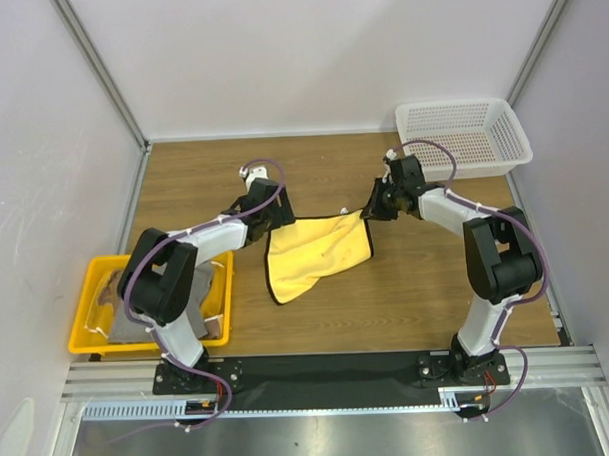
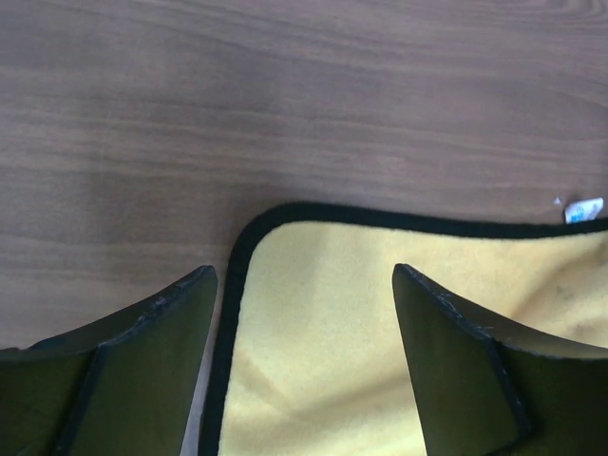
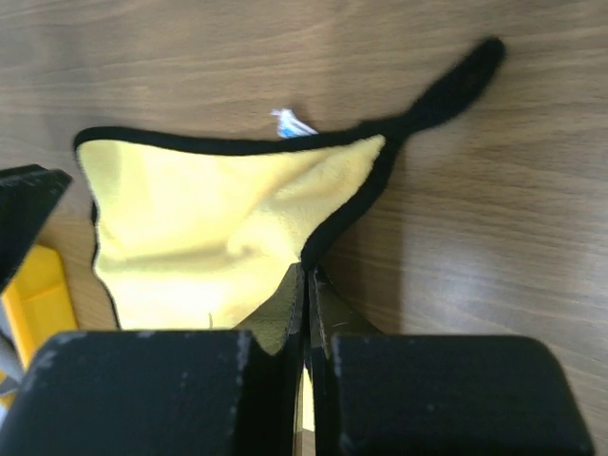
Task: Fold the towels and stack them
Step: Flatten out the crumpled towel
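Note:
A plain yellow towel [image 1: 315, 250] with black edging lies partly spread on the wooden table. My left gripper [image 1: 277, 221] is at its far left corner. In the left wrist view the left gripper [image 2: 302, 275] stands open, and the rounded corner of the yellow towel [image 2: 332, 323] lies between the fingers. My right gripper [image 1: 370, 210] holds the far right corner. In the right wrist view the right gripper [image 3: 306, 274] is shut on the black edge of the yellow towel [image 3: 209, 209], lifting it a little. A grey towel [image 1: 202, 317] lies in the tray, mostly hidden by the left arm.
A yellow plastic tray [image 1: 80, 326] sits at the near left beside the left arm's base. A white mesh basket [image 1: 501, 121] stands at the far right corner. Walls with metal frame rails close the table on three sides.

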`<state>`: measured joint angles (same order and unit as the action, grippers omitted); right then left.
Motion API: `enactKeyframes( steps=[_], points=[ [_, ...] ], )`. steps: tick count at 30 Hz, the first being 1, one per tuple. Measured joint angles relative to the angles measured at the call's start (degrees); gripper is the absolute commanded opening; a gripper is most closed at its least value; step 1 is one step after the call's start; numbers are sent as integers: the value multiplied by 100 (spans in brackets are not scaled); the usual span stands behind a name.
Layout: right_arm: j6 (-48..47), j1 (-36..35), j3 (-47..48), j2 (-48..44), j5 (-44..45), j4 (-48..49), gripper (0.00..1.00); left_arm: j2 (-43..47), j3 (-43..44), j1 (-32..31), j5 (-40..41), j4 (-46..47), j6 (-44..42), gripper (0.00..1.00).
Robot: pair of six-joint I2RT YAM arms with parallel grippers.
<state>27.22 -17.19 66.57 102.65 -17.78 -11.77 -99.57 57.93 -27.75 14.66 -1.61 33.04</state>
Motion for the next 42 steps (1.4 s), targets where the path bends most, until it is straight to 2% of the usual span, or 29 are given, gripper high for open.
enactKeyframes(
  steps=[3, 9, 17, 19, 21, 22, 23, 24, 25, 37, 42],
  points=[
    [-55, 39, 4, 85, 109, -61, 0, -166, 116, -7, 173, -11, -2, 78],
    [-83, 170, 55, 184, 304, -212, 0, -455, 258, -9, 339, -42, 0, 69],
    [-98, 203, 164, 199, 337, -332, 0, -826, 402, -9, 348, -39, 0, 55],
    [-107, 203, 192, 199, 337, -350, 0, -881, 463, -9, 389, -46, -2, 47],
    [-125, 201, 219, 199, 337, -374, 0, -927, 525, -9, 407, -26, -4, 44],
    [-136, 201, 227, 199, 337, -385, 0, -949, 549, -11, 407, -13, -2, 32],
    [-140, 203, 236, 199, 337, -393, 0, -966, 562, -11, 411, 9, 17, 25],
    [-140, 203, 256, 203, 337, -411, 0, -986, 564, -11, 422, 39, 13, 7],
    [-140, 203, 262, 203, 337, -413, 0, -994, 566, -11, 420, 59, -11, 0],
    [-240, 164, 1375, 789, 225, -463, 0, -994, 699, 149, 640, 387, -116, 0],
    [-358, 111, 1814, 1054, 17, -149, 0, -726, 656, 313, 927, 621, -269, 0]
  ],
)
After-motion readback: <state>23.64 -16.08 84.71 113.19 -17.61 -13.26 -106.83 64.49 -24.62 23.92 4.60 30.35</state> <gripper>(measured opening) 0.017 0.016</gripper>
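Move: The left gripper hovers open over the towel's far-left corner, which lies about 3 cm ahead and 4 cm below; the towel's tag is 14 cm to the right and 3 cm ahead, and the near-left corner some 20 cm back, 5 cm below. The right gripper already pinches the hem, about 18 cm to the left hand's right and level with it; from the right hand, the far-left corner is 18 cm left, 2 cm ahead and 5 cm down. Bring the left gripper down about 4 cm and slightly forward onto the far-left corner, shutting the fingers to pinch the hem there. Meanwhile ease the right hand, still gripping its hem, a little right and down, then wait. Then draw both hands forward together, left 4 cm, right 7 cm, rising about 4 cm and drifting left. ##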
